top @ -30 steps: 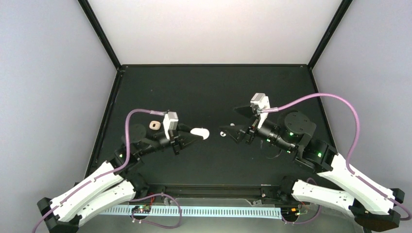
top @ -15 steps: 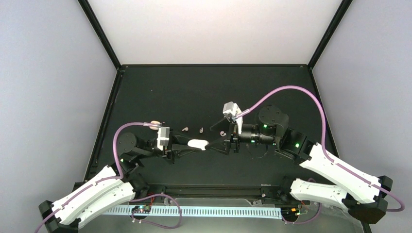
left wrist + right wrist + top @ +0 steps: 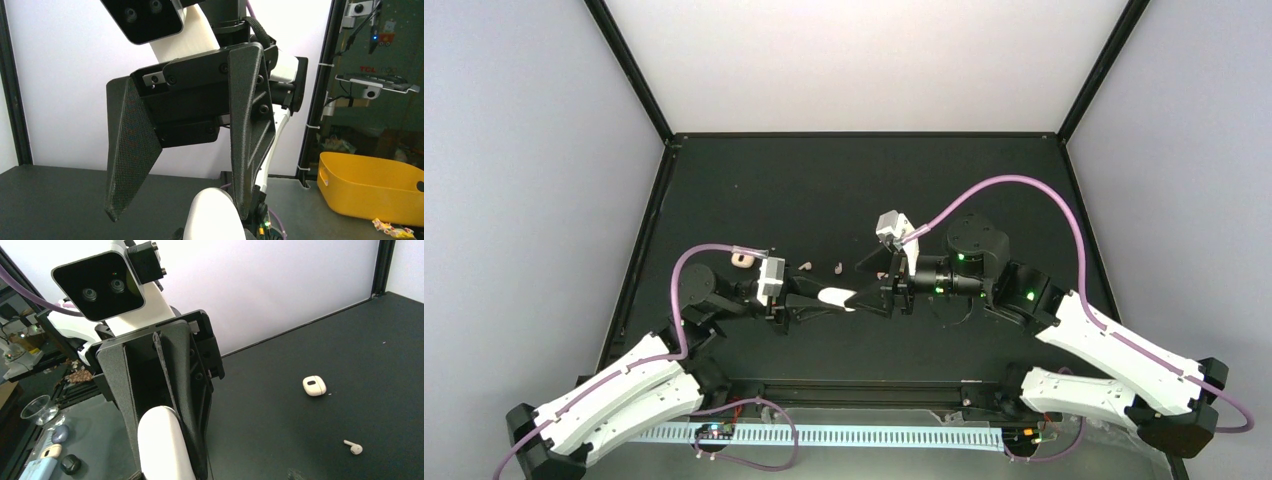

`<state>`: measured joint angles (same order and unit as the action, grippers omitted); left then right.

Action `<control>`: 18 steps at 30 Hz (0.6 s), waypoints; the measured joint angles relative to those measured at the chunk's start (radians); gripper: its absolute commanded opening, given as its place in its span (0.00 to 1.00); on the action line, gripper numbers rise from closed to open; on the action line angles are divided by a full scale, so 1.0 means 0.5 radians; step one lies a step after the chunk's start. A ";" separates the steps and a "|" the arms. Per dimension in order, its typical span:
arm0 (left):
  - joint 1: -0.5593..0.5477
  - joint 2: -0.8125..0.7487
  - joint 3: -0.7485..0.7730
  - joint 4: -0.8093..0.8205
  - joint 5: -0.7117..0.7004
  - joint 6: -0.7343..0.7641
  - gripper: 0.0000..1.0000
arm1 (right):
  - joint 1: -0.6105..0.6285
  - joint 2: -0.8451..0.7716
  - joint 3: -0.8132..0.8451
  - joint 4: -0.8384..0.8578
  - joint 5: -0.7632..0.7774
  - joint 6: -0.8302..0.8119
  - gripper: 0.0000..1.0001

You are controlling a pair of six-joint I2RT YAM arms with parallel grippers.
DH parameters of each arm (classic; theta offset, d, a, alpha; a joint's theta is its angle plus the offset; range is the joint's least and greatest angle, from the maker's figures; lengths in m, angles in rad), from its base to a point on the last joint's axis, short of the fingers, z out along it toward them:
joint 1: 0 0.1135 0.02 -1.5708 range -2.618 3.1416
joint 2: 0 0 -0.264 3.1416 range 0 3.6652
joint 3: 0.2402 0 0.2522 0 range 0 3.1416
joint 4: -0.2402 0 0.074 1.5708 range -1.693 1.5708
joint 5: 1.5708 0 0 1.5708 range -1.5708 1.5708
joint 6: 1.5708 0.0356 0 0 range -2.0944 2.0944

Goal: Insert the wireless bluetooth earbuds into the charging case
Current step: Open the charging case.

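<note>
My left gripper (image 3: 832, 296) is shut on the white charging case (image 3: 836, 296) and holds it above the black table, pointing right. In the right wrist view the case (image 3: 161, 445) sits clamped between the left gripper's (image 3: 162, 456) black fingers. My right gripper (image 3: 858, 288) faces it, open. In the left wrist view the case's rounded end (image 3: 215, 215) lies between the right gripper's (image 3: 180, 214) spread fingers, against one and well apart from the other. Two tiny earbuds (image 3: 805, 266) (image 3: 837, 267) lie on the table just behind the case. Another earbud (image 3: 354, 446) lies farther off.
A small beige case (image 3: 743, 259) rests on the table left of the earbuds, also seen as the beige case (image 3: 314, 385) in the right wrist view. A yellow bin (image 3: 370, 187) stands beyond the table's edge. Black frame posts (image 3: 629, 70) rise at the back corners.
The right arm has swung left until its fingers bracket the case's end, and its jaws have narrowed. The left gripper has drawn slightly back and toward me, still holding the case.
</note>
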<state>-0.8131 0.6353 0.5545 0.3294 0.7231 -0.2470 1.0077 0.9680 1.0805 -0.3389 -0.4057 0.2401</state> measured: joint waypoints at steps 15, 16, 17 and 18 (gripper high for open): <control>0.000 0.011 0.040 -0.085 -0.006 0.012 0.02 | -0.001 0.011 0.015 -0.024 -0.098 -0.034 0.53; 0.000 0.011 0.040 -0.086 -0.005 0.012 0.02 | -0.001 0.011 0.015 -0.024 -0.116 -0.032 0.51; 0.000 0.011 0.041 -0.087 -0.002 0.012 0.02 | -0.001 0.011 0.015 -0.022 -0.132 -0.030 0.49; 0.000 0.011 0.042 -0.087 0.000 0.011 0.02 | -0.001 0.011 0.015 -0.020 -0.145 -0.028 0.48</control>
<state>-0.8131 0.6407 0.5755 0.2859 0.7231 -0.2413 1.0073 0.9737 1.0882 -0.3489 -0.4782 0.2260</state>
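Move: The white charging case, still held by the left fingers, sticks out some 2 cm right of the left hand. From the right hand its middle lies about 4 cm left and 2 cm back, roughly level in height. On the table some 35 cm below the left hand, one earbud lies about 20 cm ahead and 1 cm right; another lies 20 cm ahead and 8 cm left. The right fingers close partway around the case's end, the hand easing back about 1 cm; the left holds still. ##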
